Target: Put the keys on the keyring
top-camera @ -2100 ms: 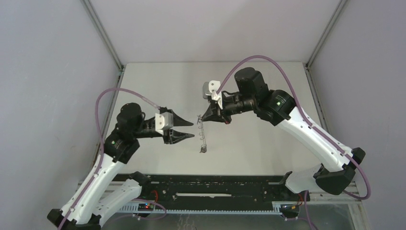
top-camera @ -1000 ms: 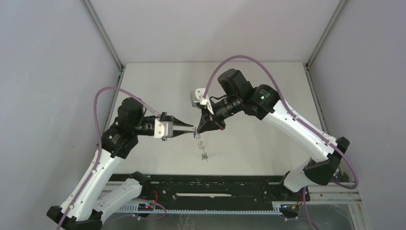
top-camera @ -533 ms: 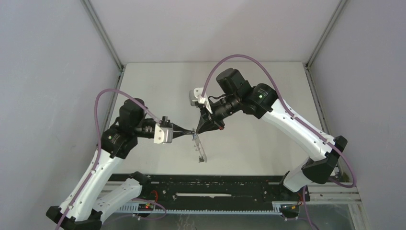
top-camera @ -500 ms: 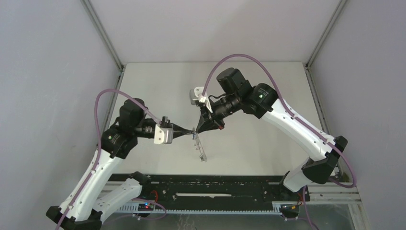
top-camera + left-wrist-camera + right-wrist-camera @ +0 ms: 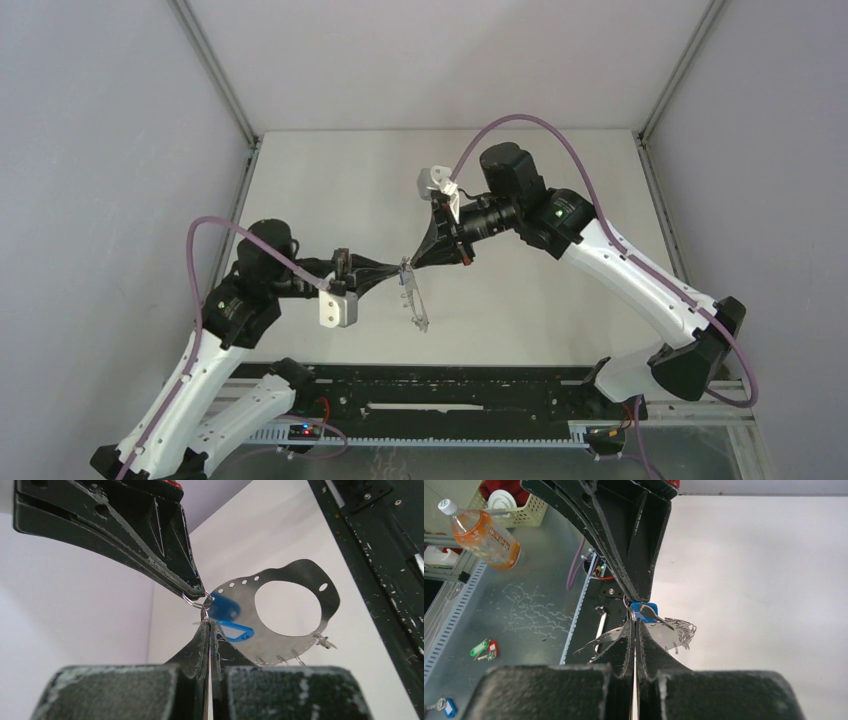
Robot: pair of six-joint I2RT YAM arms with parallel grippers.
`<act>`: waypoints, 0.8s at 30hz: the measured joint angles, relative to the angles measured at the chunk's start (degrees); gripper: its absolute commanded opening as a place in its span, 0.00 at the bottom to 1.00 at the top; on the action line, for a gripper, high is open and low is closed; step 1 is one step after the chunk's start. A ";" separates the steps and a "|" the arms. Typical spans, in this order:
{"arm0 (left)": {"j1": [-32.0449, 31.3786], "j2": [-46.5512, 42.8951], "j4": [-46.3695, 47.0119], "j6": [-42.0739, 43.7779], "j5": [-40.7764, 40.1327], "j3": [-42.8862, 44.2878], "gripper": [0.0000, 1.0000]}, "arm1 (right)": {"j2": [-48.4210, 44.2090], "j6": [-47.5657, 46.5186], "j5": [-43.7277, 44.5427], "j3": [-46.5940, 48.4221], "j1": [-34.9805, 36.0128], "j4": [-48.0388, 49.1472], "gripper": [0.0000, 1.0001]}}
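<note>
The keyring [image 5: 413, 303], a thin grey metal loop with small rings along one edge, hangs above the table between both arms. It shows again as a flat loop in the left wrist view [image 5: 300, 575] and edge-on in the right wrist view [image 5: 674, 632]. A blue-headed key [image 5: 225, 607] [image 5: 642, 609] hangs at its top corner. My left gripper [image 5: 400, 270] [image 5: 207, 624] is shut on a small ring there. My right gripper [image 5: 413, 262] [image 5: 634, 624] is shut on the adjoining small ring [image 5: 197, 600], tip to tip with the left. A black-headed key is not in view.
The black rail [image 5: 450, 385] runs along the table's near edge below the keyring. Beyond the table, the right wrist view shows a bottle [image 5: 486, 532], a basket [image 5: 519, 505] and loose coloured key tags [image 5: 484, 649] on a grey surface.
My left gripper closed on the small ring and its wrist rolled. The right arm drew slightly back to the right, still holding the keyring, which swung little.
</note>
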 measured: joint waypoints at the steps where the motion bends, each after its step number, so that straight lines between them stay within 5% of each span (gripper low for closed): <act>1: -0.31 -0.35 0.33 0.48 -0.46 -0.37 0.00 | -0.63 1.55 -0.15 -1.51 -0.15 2.10 0.00; 11: -2.67 -1.38 1.33 4.09 -4.98 -3.15 0.29 | -4.15 17.42 2.32 -12.70 -1.29 21.38 0.00; 15: -2.93 -2.19 1.44 3.28 -6.43 -3.48 0.33 | -5.60 22.45 4.37 -17.16 -1.29 29.18 0.00; 24: -2.97 -2.86 7.10 -15.96 -11.15 -3.43 0.43 | -9.53 26.86 8.07 -25.64 -1.29 41.42 0.00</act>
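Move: My right fingers hold the split ring about 2 cm right of my left fingertips, 1 cm ahead and 1 cm above. My left fingers are shut by the small ring of the blue key tag; the tag lies some 2 cm back, 1 cm right and 2 cm below them. The metal plate hangs about 6 cm back, 3 cm right and 6 cm lower. From my right fingertips, the tag is roughly 2 cm back, 2 cm left and 2 cm down. I dip my left hand about 1.5 cm and open its fingers partway, letting go of the tag's small ring, then bring the hand back up, easing forward and turning slightly counter-clockwise. My right hand keeps its pinch on the split ring and carries it about 2 cm forward, turning clockwise and tipping its fingertips up, each by some 13 degrees. ##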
